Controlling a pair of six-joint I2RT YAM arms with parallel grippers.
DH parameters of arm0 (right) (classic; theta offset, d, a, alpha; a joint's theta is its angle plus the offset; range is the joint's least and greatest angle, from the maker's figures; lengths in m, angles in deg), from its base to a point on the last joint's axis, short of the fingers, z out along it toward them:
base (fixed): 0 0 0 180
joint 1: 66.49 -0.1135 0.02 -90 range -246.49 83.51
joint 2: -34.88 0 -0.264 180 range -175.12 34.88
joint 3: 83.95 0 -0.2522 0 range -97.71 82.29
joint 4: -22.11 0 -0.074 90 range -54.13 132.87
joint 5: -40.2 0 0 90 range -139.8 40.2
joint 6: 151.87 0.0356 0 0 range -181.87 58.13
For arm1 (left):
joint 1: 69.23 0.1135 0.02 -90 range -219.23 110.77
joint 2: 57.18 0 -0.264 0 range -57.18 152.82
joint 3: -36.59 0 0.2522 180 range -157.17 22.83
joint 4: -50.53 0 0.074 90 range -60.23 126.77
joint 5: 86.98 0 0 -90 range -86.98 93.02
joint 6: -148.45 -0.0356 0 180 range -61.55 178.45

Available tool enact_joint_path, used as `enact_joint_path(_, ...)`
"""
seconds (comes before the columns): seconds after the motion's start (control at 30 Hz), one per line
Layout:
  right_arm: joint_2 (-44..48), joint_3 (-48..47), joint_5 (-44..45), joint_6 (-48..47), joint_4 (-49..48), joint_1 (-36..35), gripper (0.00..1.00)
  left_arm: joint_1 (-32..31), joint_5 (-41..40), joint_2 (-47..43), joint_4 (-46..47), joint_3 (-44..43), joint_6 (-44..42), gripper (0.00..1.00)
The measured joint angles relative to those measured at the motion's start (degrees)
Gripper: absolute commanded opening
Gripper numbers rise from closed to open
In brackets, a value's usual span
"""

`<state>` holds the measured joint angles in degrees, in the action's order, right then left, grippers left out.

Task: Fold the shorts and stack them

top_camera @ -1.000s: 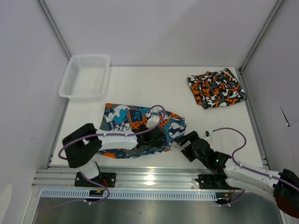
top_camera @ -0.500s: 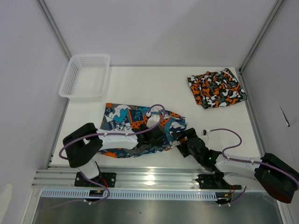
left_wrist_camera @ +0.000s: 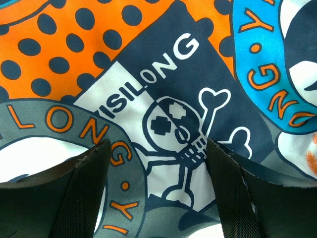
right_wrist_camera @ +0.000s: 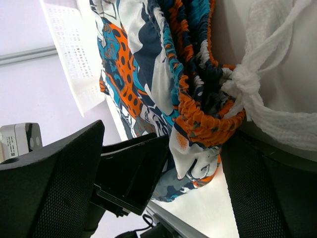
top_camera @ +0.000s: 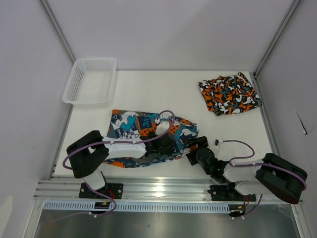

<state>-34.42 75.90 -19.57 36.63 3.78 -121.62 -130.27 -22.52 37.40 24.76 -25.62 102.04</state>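
Observation:
The blue-teal, orange and white cartoon shorts (top_camera: 133, 130) lie spread at the front left of the table. My left gripper (top_camera: 166, 144) rests on their right half, open, with flat skull-print cloth (left_wrist_camera: 173, 119) between its fingers (left_wrist_camera: 74, 193). My right gripper (top_camera: 194, 149) is low at the shorts' right edge. In the right wrist view it (right_wrist_camera: 163, 183) is open around the gathered orange waistband (right_wrist_camera: 208, 124), with the white drawstring (right_wrist_camera: 262, 89) beside it. The camouflage shorts (top_camera: 229, 94) lie folded at the back right.
A white mesh basket (top_camera: 90, 80) stands at the back left corner. The left gripper's black body (right_wrist_camera: 129, 173) sits close beside the right gripper's left finger. An aluminium rail (top_camera: 158, 191) runs along the near edge, and walls close in both sides.
My right arm has swung left and forward, bringing its open gripper up to the cartoon shorts' waistband. The left gripper and both shorts have stayed put.

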Motion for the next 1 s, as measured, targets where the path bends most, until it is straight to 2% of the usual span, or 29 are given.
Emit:
enact_joint_path(0.33, -10.71, 1.29, 3.10, 2.69, -15.54, -0.04, 0.94, 0.07, 0.31, 0.09, 0.63, 0.00, 0.02, 0.80)
enact_joint_path(0.63, -11.52, 1.77, 4.44, 1.99, -17.11, 0.35, 0.90, 0.07, 0.28, 0.09, 0.66, 0.00, 0.04, 0.80)
enact_joint_path(0.83, -7.76, 2.27, 4.15, -1.84, -12.83, 4.85, 0.77, 0.04, 0.20, 0.02, 1.70, 0.66, 0.17, 0.80)
enact_joint_path(1.0, -3.82, 2.64, 2.60, -7.30, -7.41, 8.26, 0.58, 0.04, -0.42, -0.09, 3.65, 1.57, 0.17, 0.80)
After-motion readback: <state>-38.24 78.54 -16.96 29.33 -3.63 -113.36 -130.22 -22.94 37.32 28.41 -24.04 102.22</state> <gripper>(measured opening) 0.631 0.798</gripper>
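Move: The pale-stringed waistband corner of the blue shorts lies close to the right gripper, about 3 cm to its right, 2 cm ahead and 3 cm below. The white drawstring knot sits some 2 cm farther right of that corner and slightly lower. The left gripper is about 8 cm to the right gripper's left, at nearly the same reach but roughly 3 cm lower. From the left gripper, the corner lies about 10 cm to the right and 1 cm ahead. Keep the left gripper where it is, open fingertips resting on the shorts. Ease the right gripper forward, then swing it about 4.5 cm to the right, gaining some 3 cm forward in all and sinking a centimetre near the end. Roll it slightly one way and then back, and start closing, still over half open, around the waistband corner. ##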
